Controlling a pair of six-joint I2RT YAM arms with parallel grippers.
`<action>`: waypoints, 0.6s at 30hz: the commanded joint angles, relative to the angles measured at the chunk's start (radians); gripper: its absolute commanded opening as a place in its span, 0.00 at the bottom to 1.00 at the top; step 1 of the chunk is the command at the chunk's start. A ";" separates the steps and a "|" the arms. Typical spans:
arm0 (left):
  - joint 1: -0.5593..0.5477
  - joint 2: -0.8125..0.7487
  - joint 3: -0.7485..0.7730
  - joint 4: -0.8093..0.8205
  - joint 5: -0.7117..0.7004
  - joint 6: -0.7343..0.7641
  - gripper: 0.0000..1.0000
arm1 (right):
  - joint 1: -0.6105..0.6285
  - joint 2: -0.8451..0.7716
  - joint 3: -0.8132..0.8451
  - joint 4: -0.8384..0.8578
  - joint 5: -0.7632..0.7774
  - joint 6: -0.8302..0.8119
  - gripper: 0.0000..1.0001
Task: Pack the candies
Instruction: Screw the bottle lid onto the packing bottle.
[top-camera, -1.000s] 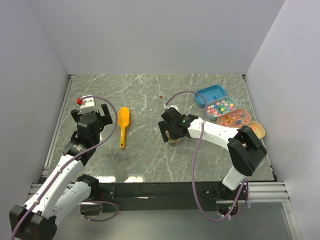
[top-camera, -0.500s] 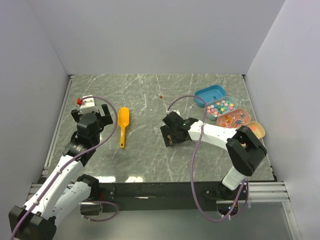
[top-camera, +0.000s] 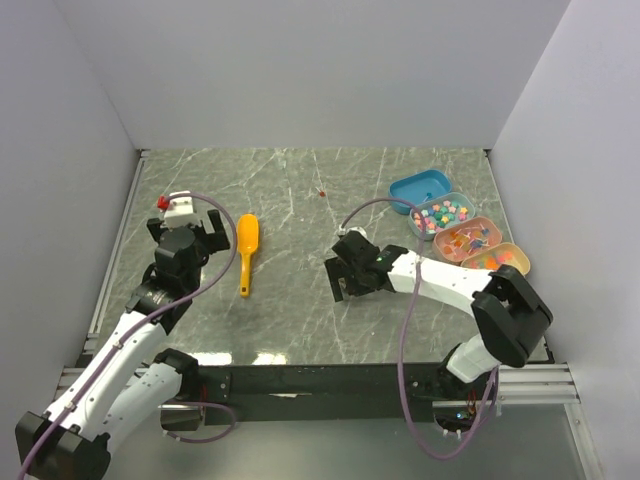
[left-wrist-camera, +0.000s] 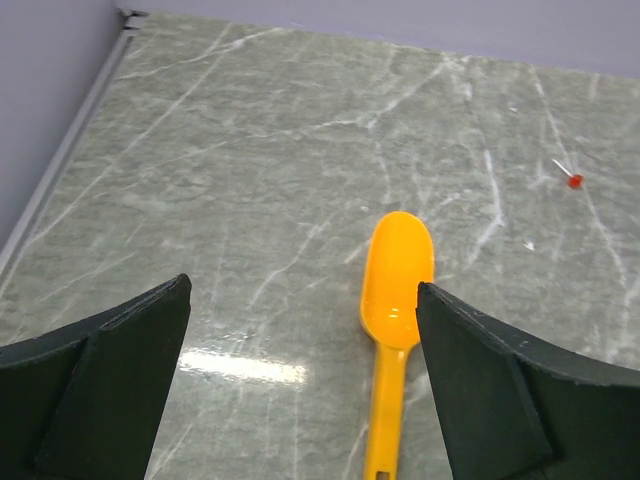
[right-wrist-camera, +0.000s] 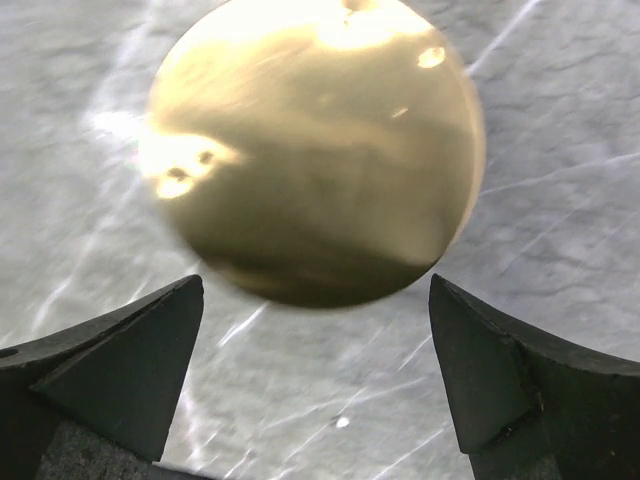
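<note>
The candies are in tubs at the right. In the right wrist view a jar with a round, shiny gold lid (right-wrist-camera: 310, 150) lies blurred on the marble table, just ahead of my right gripper (right-wrist-camera: 315, 285). That gripper is open with nothing between its fingers. From above, the right gripper (top-camera: 349, 273) hovers at mid-table and covers the jar. My left gripper (left-wrist-camera: 302, 290) is open and empty too. A yellow scoop (left-wrist-camera: 396, 290) lies on the table close to its right finger, bowl pointing away. In the top view the left gripper (top-camera: 186, 228) is left of the scoop (top-camera: 246, 250).
A row of tubs stands at the right: a blue tray (top-camera: 420, 187), a clear tub of pastel sweets (top-camera: 443, 214), a pink tub of orange-red sweets (top-camera: 467, 238) and an orange tub (top-camera: 506, 258). A tiny red bit (top-camera: 321, 193) lies at mid-back. Grey walls enclose the table.
The right gripper has shifted slightly right and towards the near edge, and its forearm has straightened. The left arm has barely moved.
</note>
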 joint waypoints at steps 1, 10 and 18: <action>-0.016 -0.015 -0.007 0.048 0.094 0.017 0.99 | 0.023 -0.092 -0.010 0.020 -0.046 0.033 1.00; -0.028 0.046 -0.036 0.137 0.496 0.060 1.00 | -0.084 -0.296 0.021 -0.075 -0.120 -0.005 1.00; -0.359 0.147 -0.064 0.183 0.319 -0.109 0.99 | -0.360 -0.455 -0.056 0.031 -0.345 -0.023 1.00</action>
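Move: From the right hand, open and low beside the packing bottle, the bottle stands about 4 cm ahead, level left-right, its middle about at finger height and the lid already on top. From the left hand that bottle lies some 29 cm to the right, 3 cm nearer the base and 19 cm lower. The orange scoop lies about 9 cm right, 4 cm ahead and 22 cm below the left hand; the star-candy tray is some 19 cm beyond and 19 cm right of the right hand. The right hand backs off the bottle a touch, then rises about 10 cm and swings right and a little forward, clear of the lid, its fingers still wide open and the wrist rolling some 20 degrees so that its left side lifts. Meanwhile the left hand, also open, speeds up to the right over the scoop towards the bottle, about 15 cm, turning some 35 degrees clockwise so that its fingers swing round to the bottle's side, and late on sinks and draws back a few centimetres. ##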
